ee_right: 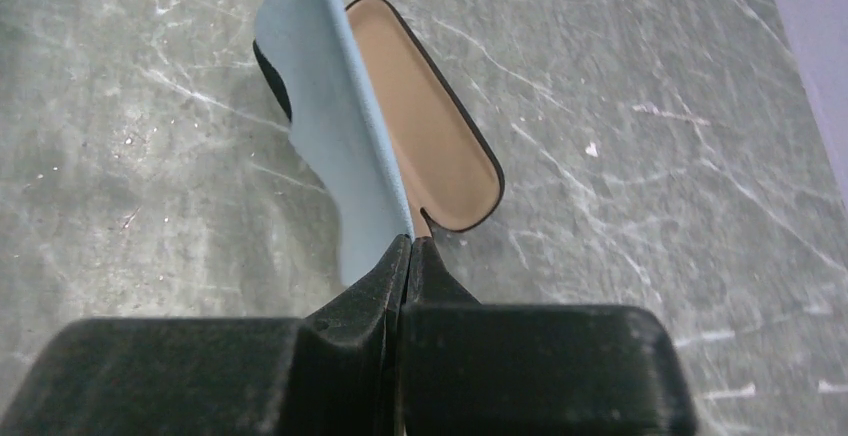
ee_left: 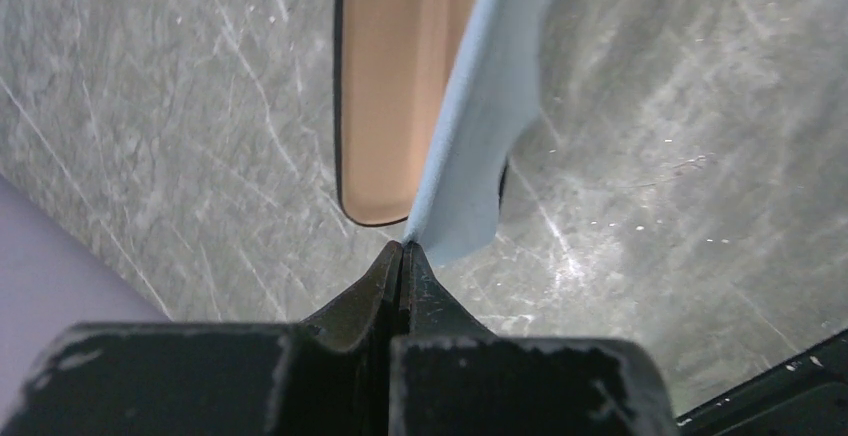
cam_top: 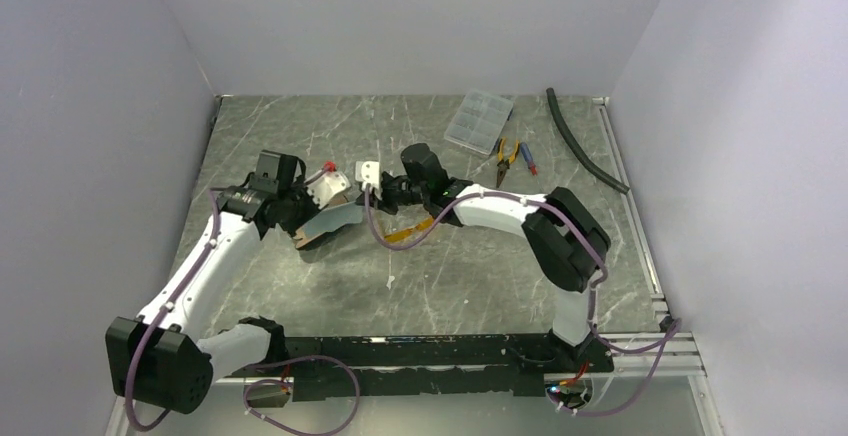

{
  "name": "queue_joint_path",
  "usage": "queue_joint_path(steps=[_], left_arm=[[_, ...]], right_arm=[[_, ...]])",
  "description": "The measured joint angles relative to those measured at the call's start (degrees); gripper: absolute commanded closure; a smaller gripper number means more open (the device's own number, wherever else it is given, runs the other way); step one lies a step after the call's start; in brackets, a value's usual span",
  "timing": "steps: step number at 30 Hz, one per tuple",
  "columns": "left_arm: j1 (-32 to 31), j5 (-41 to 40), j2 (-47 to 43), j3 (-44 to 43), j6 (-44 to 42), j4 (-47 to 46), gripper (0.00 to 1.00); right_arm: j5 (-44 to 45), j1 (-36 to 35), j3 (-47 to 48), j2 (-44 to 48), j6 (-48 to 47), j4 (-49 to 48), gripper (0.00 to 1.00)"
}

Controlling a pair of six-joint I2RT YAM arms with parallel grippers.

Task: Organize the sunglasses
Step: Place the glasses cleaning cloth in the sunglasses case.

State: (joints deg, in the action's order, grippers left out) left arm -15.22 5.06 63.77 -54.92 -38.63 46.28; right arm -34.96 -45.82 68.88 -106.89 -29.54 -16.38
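The orange sunglasses [cam_top: 411,230] lie on the table under my right forearm, partly hidden by the arm and its cable; neither wrist view shows them. A light blue cloth [cam_top: 337,218] hangs stretched between my two grippers. My left gripper [cam_top: 303,233] is shut on one corner of the cloth [ee_left: 480,126]. My right gripper [cam_top: 368,201] is shut on the other corner [ee_right: 330,146]. The open glasses case [ee_left: 385,86], tan inside with a black rim, lies on the table just below the cloth [ee_right: 432,141].
A clear plastic organiser box [cam_top: 478,121] sits at the back. Orange-handled pliers [cam_top: 507,153] and a small blue-and-red tool [cam_top: 527,159] lie next to it. A black hose [cam_top: 585,143] runs along the back right. Walls close in the left, back and right sides.
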Motion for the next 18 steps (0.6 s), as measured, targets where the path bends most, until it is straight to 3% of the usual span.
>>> queue_joint_path(steps=[9,18], left_arm=[[5.73,0.0,3.98,1.53,-2.32,-4.07,0.97],[6.95,0.72,5.03,3.06,-4.44,-7.21,0.97]], right_arm=[[-2.91,0.17,10.12,-10.6,-6.49,-0.35,1.0],[-3.08,0.44,16.5,-14.62,-13.09,1.9,1.0]])
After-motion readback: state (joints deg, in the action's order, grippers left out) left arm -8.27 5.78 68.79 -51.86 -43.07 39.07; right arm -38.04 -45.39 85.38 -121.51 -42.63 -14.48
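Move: The left hand holds one end of the glasses cleaning cloth. The middle of the open sunglasses case lies about 4 cm ahead of it, 6 cm to its right and 12 cm below. The right hand holds the other end; from there the case's middle is some 8 cm to the left, 2 cm back and 12 cm below, with the sunglasses about level in reach, 9 cm to its right and 13 cm below. Forward and to the left, sinking a little, both hands carry the stretched cloth across the open case to bring it over the far shell. The right goes about 5 cm each way and rolls some 10 degrees; the left goes roughly 3 cm each way and nearly as far down. Both keep the cloth pinched. ##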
